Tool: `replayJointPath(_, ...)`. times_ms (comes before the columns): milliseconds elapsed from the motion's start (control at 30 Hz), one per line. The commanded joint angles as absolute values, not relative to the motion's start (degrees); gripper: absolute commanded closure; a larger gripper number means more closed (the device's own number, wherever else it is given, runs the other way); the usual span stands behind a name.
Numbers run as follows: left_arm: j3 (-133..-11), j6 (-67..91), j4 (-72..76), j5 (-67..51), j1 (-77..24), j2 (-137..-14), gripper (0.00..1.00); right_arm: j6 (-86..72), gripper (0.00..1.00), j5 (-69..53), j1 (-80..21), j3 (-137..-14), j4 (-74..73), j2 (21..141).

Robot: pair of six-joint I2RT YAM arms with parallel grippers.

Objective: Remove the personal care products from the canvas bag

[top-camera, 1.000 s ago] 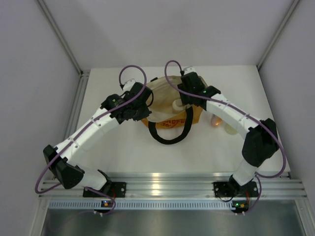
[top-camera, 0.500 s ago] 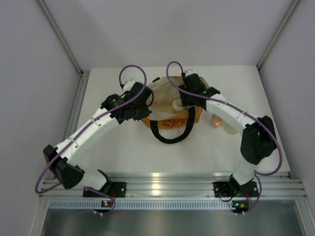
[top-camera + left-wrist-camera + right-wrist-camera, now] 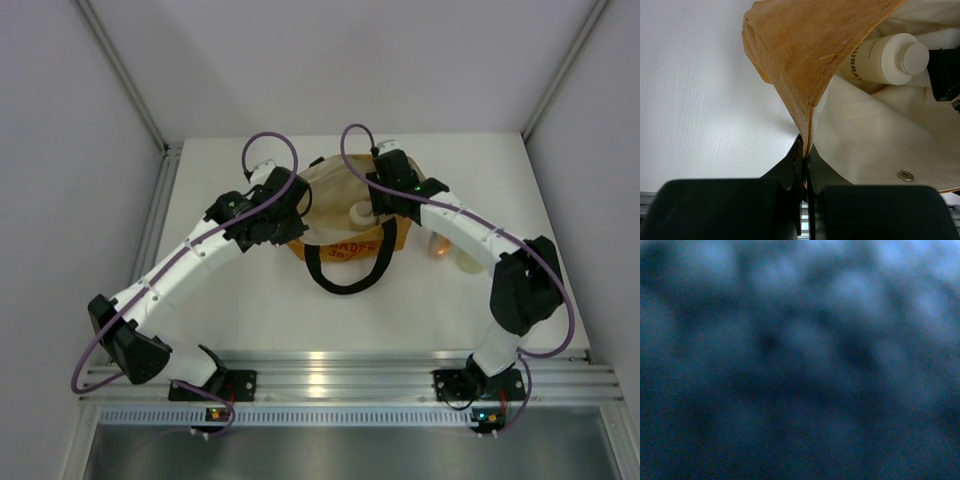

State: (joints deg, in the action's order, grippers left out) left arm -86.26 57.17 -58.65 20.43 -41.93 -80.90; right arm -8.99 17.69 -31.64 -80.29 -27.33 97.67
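Note:
The canvas bag [image 3: 335, 190] lies open at mid-table, its black handle [image 3: 345, 270] towards me. My left gripper [image 3: 805, 151] is shut on the bag's left rim [image 3: 812, 95], holding the mouth open; in the top view the left gripper [image 3: 300, 212] is at that rim. A pale bottle with a white cap [image 3: 885, 57] lies inside on the cream lining; the top view shows this bottle [image 3: 358, 214] too. My right gripper [image 3: 375, 207] reaches into the bag right beside it, fingers hidden. The right wrist view is dark and blurred. An orange bottle [image 3: 438, 247] and a cream cylinder [image 3: 468, 262] stand on the table right of the bag.
White enclosure walls stand close on the left, right and back of the white table [image 3: 270, 300]. Purple cables [image 3: 268, 145] loop above both wrists. The aluminium rail [image 3: 340, 378] with the arm bases runs along the near edge.
My right arm has pushed a little further into the bag, next to the pale bottle. The bag's front and handle shifted slightly. The left gripper has kept its hold on the rim.

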Motion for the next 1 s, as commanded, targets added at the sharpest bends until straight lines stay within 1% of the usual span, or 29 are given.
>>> replayJointPath(0, -86.4, 57.83, -57.13, 20.92, -42.1, -80.16, 1.0, -9.05, 1.0, 15.91, -31.03, -81.82, -29.09, 94.49)
replayJointPath(567, -86.4, 58.27, -57.13, 19.77, -42.1, -82.0, 1.0, -7.3, 1.0, 15.47, -31.38, -84.46, -27.42, 86.05)
replayJointPath(967, -86.31, 58.8, -57.13, 20.21, -42.1, -81.65, 1.0, -5.45, 1.0, 13.45, -31.82, -86.13, -26.63, 84.64)
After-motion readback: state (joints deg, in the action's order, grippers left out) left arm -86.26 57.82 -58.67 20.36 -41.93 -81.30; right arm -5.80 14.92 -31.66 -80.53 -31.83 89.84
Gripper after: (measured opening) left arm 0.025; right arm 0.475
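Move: The right hand already grips the grey-capped white bottle by its upper end inside the bag. The open table it is bound for lies some 20 cm to its right, about level and 12 cm below; the orange bottle stands about 14 cm right and 5 cm back, the green one 21 cm right and 8 cm back, and the cream bottle in the bag 5 cm left and 1 cm back. From the left hand that open table is roughly 37 cm right and 13 cm ahead, some 20 cm lower. Upward, after first easing back, the right hand draws the grey-capped bottle out of its place beside the cream bottle, rising about 4.5 cm and coming back some 2.5 cm, its grip unchanged and its wrist barely turning. The left hand stays put, still pinching the bag's left rim. ##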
